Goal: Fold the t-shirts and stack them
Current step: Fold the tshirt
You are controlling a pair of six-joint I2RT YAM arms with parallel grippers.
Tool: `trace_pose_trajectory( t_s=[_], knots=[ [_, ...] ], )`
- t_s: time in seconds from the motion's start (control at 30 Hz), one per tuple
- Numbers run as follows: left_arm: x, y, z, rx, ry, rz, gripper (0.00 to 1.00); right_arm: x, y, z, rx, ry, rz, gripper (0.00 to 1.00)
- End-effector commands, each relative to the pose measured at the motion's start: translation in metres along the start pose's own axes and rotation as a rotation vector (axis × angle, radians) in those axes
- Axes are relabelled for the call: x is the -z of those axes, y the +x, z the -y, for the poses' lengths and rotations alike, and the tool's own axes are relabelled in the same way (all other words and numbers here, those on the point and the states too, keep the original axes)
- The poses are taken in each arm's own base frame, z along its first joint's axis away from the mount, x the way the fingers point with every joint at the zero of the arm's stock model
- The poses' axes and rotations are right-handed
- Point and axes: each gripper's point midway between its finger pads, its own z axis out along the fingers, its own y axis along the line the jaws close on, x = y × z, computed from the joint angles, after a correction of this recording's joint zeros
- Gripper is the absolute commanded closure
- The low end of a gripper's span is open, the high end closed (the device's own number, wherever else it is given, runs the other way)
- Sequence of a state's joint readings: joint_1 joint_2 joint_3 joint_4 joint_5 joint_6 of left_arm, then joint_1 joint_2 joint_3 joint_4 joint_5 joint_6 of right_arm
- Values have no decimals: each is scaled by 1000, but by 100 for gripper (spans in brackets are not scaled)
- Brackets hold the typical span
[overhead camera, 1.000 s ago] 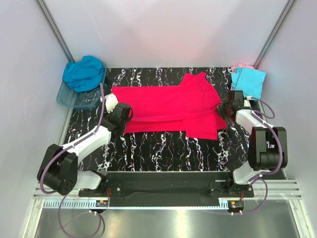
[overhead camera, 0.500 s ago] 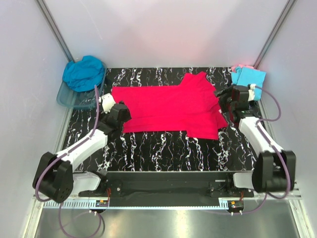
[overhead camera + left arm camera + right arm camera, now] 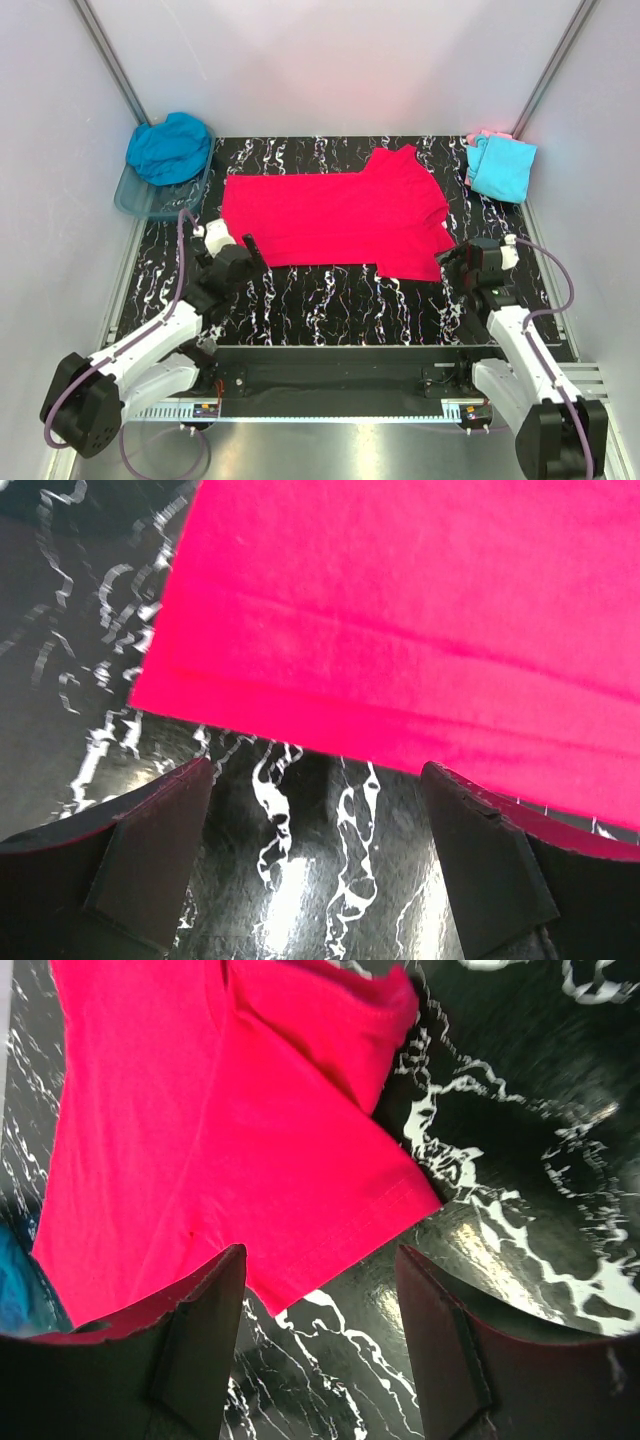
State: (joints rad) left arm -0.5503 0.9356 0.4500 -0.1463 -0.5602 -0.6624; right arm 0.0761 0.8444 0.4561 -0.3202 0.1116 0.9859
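Note:
The bright pink-red t-shirt lies flat across the black marbled table, folded lengthwise, with a sleeve sticking out at its right end. My left gripper stands open just in front of the shirt's near left corner, apart from the cloth. In the left wrist view the left gripper holds nothing, and the shirt's hem runs beyond the fingertips. My right gripper is open too, just off the near right sleeve. Between its fingers the right gripper shows table and a corner of the pink-red cloth, with the rest of the sleeve close ahead.
A teal-blue t-shirt is heaped on a clear bluish tub at the back left. A light cyan t-shirt lies folded at the back right, with a pale pink one showing behind it. Grey walls close in both sides.
Both grippers have opened, let go of the pink-red shirt and drawn back toward the near edge. The shirt now lies flat on the table.

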Motion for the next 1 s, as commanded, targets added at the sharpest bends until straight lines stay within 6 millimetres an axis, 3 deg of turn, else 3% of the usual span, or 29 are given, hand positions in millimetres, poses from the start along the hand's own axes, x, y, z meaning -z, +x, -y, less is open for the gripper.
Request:
trace_pose_trajectory(
  t_s=[0.0, 0.07, 0.27, 0.57, 0.97],
  knots=[
    [1, -5, 21, 30, 107, 24, 9, 13, -25, -1, 71, 44, 96, 32],
    [-1, -3, 22, 25, 109, 19, 9, 13, -27, -5, 75, 49, 87, 32],
    [-5, 7, 24, -16, 126, -12, 9, -11, -9, 8, 90, 144, -12, 32],
    [-6, 4, 28, -2, 143, 7, 9, -20, -11, 9, 109, 170, -16, 34],
    [-1, -1, 24, 12, 145, 30, 9, -45, 11, 20, 137, 221, -122, 35]
  ],
)
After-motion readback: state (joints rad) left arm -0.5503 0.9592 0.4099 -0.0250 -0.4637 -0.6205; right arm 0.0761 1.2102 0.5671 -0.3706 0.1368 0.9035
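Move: The t-shirt's near right corner, at the sleeve end, lies about 3 cm back and 3 cm left of the right hand, some 8 cm below it. The sleeve end's outer tip is about 6 cm ahead, level sideways, and the folded stack some 26 cm ahead and 12 cm right. From the left hand, the shirt's near left corner is about 3 cm ahead, 7 cm left and 9 cm down; the basket with the blue shirt is roughly 24 cm ahead and 19 cm left. After a slight rise of about 1 cm, the empty right hand sinks almost straight down towards the near right corner of the t-shirt, ending some 6 cm lower, its fingers staying open and tipping nearly 20 degrees steeper towards the table. The left hand, also empty and wide open, slides about 2 cm to the right in front of the near hem, turns some 5 degrees clockwise and then hangs there, neither gripper closing on the cloth. ##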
